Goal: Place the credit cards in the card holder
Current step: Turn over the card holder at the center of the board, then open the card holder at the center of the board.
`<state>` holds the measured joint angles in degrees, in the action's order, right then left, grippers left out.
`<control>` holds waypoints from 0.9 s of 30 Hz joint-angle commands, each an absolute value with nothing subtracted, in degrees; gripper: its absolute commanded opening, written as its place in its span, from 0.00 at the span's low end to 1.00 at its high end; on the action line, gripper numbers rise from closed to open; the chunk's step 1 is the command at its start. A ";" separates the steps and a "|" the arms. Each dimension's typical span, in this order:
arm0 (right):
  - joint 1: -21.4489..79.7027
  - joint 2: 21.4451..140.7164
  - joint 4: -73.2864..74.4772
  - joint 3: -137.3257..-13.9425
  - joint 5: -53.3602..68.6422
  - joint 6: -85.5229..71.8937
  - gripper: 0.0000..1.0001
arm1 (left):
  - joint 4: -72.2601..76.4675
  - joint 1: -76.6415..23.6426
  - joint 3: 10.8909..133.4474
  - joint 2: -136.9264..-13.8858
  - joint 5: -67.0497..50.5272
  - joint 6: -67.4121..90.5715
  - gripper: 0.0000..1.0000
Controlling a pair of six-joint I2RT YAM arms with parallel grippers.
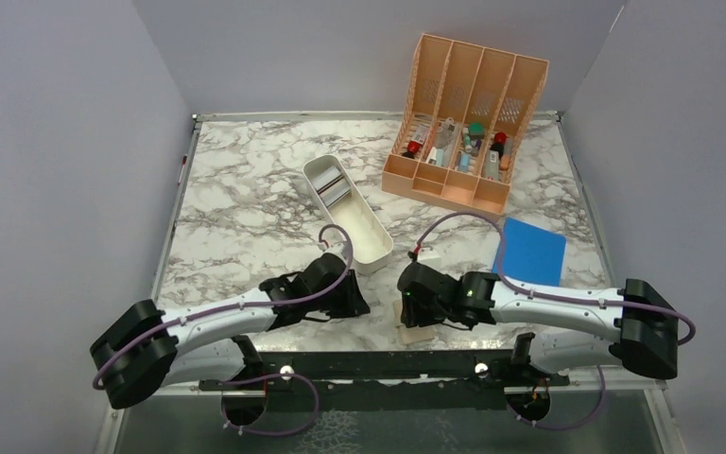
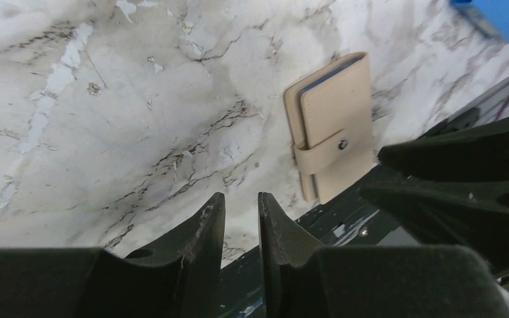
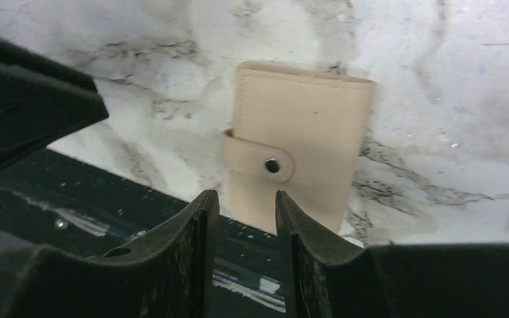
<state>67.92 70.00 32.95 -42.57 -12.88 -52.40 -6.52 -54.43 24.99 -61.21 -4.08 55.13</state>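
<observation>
The card holder (image 1: 416, 331) lies folded shut on the marble at the table's near edge, tan with its snap strap fastened. It shows flat in the left wrist view (image 2: 335, 126) and the right wrist view (image 3: 301, 142). The credit cards are hidden; only a thin blue line shows at the holder's folded edge. My left gripper (image 1: 357, 305) (image 2: 242, 199) hovers left of the holder, open by a narrow gap with nothing in it. My right gripper (image 1: 406, 301) (image 3: 246, 195) hangs just over the holder's near end, open and holding nothing.
A long white tray (image 1: 364, 232) with grey flat pieces inside lies behind the left gripper. A peach slotted organizer (image 1: 463, 123) stands at the back right. A bright-blue flat rectangle (image 1: 529, 251) lies behind the right arm. The black mounting rail (image 1: 378, 364) runs along the near edge.
</observation>
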 commanded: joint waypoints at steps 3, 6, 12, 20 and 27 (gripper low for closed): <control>65.54 70.76 27.51 -38.18 -11.50 -52.21 0.41 | -2.53 -57.73 31.15 -70.10 -6.76 52.28 0.27; 64.80 71.08 27.42 -37.47 -12.45 -53.92 0.44 | -1.27 -58.75 31.67 -72.02 -6.94 53.23 0.27; 60.34 64.28 30.52 -34.78 -14.87 -53.91 0.41 | -2.64 -61.60 35.95 -75.06 -4.70 52.68 0.27; 51.27 62.22 23.59 -29.37 -2.03 -49.48 0.38 | -9.16 -65.95 45.74 -83.73 0.09 51.77 0.29; 48.52 60.76 17.78 -23.99 4.28 -50.50 0.39 | -9.50 -67.12 46.39 -88.58 0.53 53.27 0.29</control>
<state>49.67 61.71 23.66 -26.55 -2.11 -50.92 -7.40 -66.65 46.06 -86.85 -1.72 52.71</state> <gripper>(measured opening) 0.386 0.297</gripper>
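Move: The card holder lies closed on the table, strap and snap up: about 12 cm right of my left hand, 3 cm nearer me and 5 cm lower. My right hand hangs over it, with its middle some 6 cm below and 2 cm to the right. The white tray's middle is about 21 cm ahead and 4 cm left of my left hand. The blue board is roughly 28 cm right and 13 cm ahead of my right hand. I bring my left hand about 10 cm right to the card holder's left part, dipping, rising a little and ending near its old height. Meanwhile I take my right hand some 5 cm right, slightly forward, and down to the holder's right edge. Both wrists turn roughly 10 degrees clockwise, the fingers keep their gaps, and no firm touch can be made out. ##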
